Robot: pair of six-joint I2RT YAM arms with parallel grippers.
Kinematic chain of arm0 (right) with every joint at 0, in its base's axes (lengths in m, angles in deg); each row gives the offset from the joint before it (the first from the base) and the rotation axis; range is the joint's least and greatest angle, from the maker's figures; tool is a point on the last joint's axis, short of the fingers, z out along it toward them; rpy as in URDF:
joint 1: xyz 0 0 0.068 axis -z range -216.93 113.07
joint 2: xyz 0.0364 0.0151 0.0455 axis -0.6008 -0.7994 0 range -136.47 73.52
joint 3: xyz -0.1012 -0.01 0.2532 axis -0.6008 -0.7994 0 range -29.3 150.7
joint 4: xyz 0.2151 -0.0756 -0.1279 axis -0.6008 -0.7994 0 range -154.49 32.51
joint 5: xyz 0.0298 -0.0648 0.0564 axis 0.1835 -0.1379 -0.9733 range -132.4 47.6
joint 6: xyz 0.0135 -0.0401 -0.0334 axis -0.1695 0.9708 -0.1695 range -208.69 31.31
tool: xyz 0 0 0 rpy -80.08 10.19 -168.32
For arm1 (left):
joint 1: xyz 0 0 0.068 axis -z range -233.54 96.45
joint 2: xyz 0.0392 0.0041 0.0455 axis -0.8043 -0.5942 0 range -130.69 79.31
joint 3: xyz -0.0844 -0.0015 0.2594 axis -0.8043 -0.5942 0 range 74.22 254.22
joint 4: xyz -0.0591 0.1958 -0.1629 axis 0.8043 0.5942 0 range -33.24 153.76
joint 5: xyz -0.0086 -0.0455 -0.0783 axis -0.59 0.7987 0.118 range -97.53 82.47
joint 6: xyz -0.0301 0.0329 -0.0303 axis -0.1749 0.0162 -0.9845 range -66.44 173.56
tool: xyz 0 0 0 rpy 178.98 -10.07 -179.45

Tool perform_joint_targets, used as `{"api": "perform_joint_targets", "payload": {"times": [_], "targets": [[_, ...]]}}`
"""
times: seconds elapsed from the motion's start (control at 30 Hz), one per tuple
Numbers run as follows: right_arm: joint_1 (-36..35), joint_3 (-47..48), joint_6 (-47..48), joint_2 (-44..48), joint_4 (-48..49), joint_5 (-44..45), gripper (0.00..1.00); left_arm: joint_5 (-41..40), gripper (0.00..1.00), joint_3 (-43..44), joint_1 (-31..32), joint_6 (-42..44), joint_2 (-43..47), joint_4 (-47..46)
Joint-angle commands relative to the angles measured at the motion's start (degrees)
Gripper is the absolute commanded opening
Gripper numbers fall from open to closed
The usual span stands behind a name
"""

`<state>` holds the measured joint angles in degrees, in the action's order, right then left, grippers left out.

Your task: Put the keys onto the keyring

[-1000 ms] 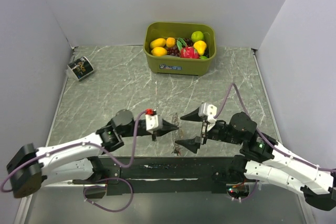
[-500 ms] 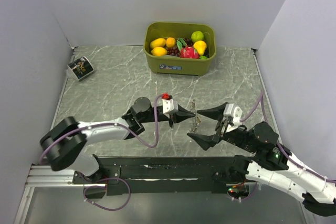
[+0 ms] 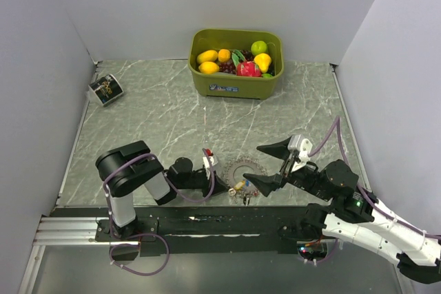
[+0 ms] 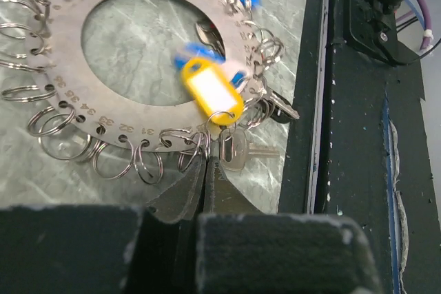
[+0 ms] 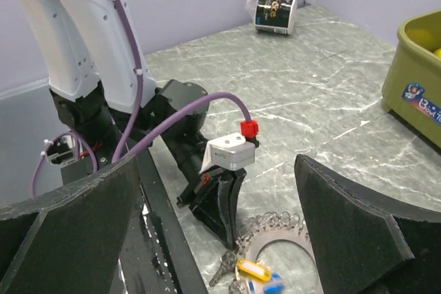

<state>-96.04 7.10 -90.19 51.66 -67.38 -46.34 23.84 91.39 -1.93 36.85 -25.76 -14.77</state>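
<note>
The keyring is a flat grey metal disc rimmed with many small split rings, lying on the table near the front edge. Keys with yellow and blue tags hang from its near side. In the left wrist view the disc, a yellow tag and a silver key show. My left gripper is shut, its tips pinching a small ring on the disc's rim; it also shows from above. My right gripper is wide open and empty, high above the keyring and facing the left gripper.
A green bin of fruit toys stands at the back centre. A small dark can lies at the back left. The black base rail runs just in front of the keyring. Grey walls close off three sides.
The left arm has folded back and down, bringing the keyring from mid-air onto the table near the front rail. The right gripper has stayed open and shifted slightly right over it.
</note>
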Motion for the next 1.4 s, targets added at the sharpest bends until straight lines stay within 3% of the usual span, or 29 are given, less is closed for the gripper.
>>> {"api": "perform_joint_targets", "payload": {"times": [0.0, 0.3, 0.5, 0.7, 0.87, 0.9, 0.97, 1.0, 1.37], "targets": [[0.0, -0.1, -0.6, -0.5, 2.5, 0.3, 1.0, -1.8, 0.01, -1.6, 0.1, -0.9, 3.2, -34.3], [0.0, 0.2, -0.5, -2.6, 2.3, -0.4, 1.0, -2.4, 0.01, 0.1, 0.2, 0.2, 5.4, -27.0], [0.0, 0.1, -0.3, -2.8, 2.0, 0.2, 1.0, -5.1, 0.03, 4.7, 0.1, 4.9, 9.8, -10.8], [0.0, -0.1, -0.5, -2.9, 2.1, 0.3, 1.0, -8.7, 0.1, 6.7, -0.1, 6.9, 12.8, -3.3], [0.0, -0.5, -1.4, -2.9, 2.3, -0.5, 1.0, -12.7, 0.28, 4.3, -0.9, 4.2, 14.1, -5.0], [0.0, -0.4, -1.4, -3.1, 2.2, -0.7, 1.0, -13.4, 0.41, 3.8, -1.1, 3.7, 14.5, -5.5], [0.0, -0.2, -1.5, -3.1, 1.5, -1.1, 1.0, -14.3, 0.55, 2.8, -1.0, 3.2, 16.0, -5.8], [0.0, -0.5, -1.6, -2.8, 1.7, -1.1, 1.0, -15.5, 0.99, 2.6, -1.1, 3.0, 16.5, -5.6], [0.0, -1.0, -1.9, -3.0, 2.4, -1.2, 1.0, -15.9, 0.96, 2.5, -1.0, 3.9, 24.7, 1.2]]}}
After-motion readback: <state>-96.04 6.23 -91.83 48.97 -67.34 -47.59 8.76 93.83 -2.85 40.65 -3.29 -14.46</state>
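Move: The left hand's shut fingertips hold the near-left rim of the keyring at table height; its middle is roughly 4 cm ahead, 5 cm to the right and 1 cm below. The yellow tag lies about 1 cm ahead and 3 cm right, the black tag some 3 cm back and 4 cm right, both about 1 cm below. From the open right hand, the keyring's middle is around 7 cm ahead, neither left nor right, and 29 cm below. Still pinching the keyring's rim at first, the left hand lets go of it: it eases up a couple of centimetres, then climbs faster and forward, and its fingers spread wide once it is some 11 cm up. It ends about 15 cm higher and 6 cm farther forward, fingers tipped upwards and swung some 15 degrees counter-clockwise. ##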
